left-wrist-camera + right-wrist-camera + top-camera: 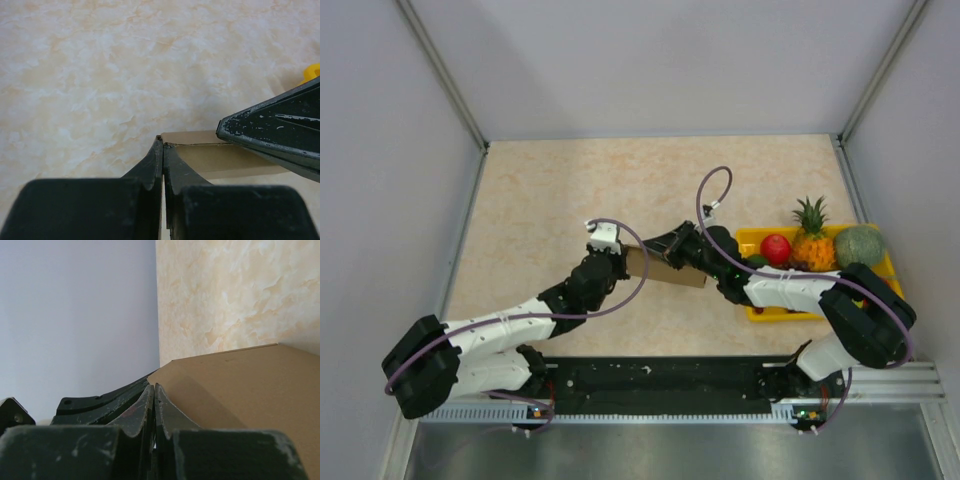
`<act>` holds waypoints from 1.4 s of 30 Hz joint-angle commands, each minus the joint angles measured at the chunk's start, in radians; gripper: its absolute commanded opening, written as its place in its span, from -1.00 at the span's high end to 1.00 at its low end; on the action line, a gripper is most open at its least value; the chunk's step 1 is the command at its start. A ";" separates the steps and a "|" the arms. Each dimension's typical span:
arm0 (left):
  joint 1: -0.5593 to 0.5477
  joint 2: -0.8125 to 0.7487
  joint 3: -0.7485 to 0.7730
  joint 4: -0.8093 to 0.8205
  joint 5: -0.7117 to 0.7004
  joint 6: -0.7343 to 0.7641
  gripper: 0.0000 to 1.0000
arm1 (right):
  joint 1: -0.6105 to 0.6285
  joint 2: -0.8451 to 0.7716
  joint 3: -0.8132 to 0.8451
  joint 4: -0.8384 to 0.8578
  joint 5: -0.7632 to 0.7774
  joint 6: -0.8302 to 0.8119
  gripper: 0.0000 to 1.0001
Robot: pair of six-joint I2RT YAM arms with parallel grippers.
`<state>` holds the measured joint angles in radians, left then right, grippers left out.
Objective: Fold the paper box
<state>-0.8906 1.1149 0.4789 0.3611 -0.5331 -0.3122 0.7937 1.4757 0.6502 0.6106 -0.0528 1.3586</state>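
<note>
The paper box is a brown cardboard piece held low over the table's middle, between my two arms. My left gripper is at its left end. In the left wrist view that gripper is shut, with a thin cardboard wall pinched edge-on between the fingers. My right gripper comes in from the right onto the box's far edge. In the right wrist view it is shut at the corner of a wide brown panel; its hold on the cardboard is hard to make out.
A yellow fruit tray lies at the right under my right arm, holding a red apple, a pineapple and a green melon. Grey walls close in the beige marbled table.
</note>
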 commanded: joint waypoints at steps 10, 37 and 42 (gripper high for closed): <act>-0.005 -0.105 -0.112 -0.076 0.074 -0.074 0.29 | 0.004 0.060 -0.083 0.084 0.048 0.065 1.00; 0.452 -0.136 0.282 -0.490 0.896 -0.301 -0.47 | -0.019 0.090 -0.089 0.083 0.025 -0.027 1.00; 0.561 -0.032 0.245 -0.413 1.143 -0.330 -0.97 | -0.017 0.089 -0.077 0.078 0.010 -0.042 1.00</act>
<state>-0.3943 1.0336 0.7372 -0.1291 0.3309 -0.6197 0.7868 1.5394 0.5705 0.7834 -0.0322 1.3655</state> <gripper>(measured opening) 0.981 0.003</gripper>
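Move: The left fingers are shut on the upper left corner of the paper box, right at the hand point; the box's middle lies about 9 cm to the right, 1 cm back and 4 cm below. From the right fingertip, resting on the box's top edge, that corner is roughly 5 cm to the left and level, the box's middle about 4 cm right, 2 cm back and 5 cm below, and the middle of the yellow basket some 39 cm right and 3 cm back. Backing out some 6 cm and slightly left, the left hand opens and comes free of the box's left corner, then swings up and forward again over about 8 cm, and finally sinks a few centimetres towards that end, fingers wide open and tipped down about 25 degrees. The right hand, still shut, stays on the top edge and presses it down about 2 cm, then holds. ##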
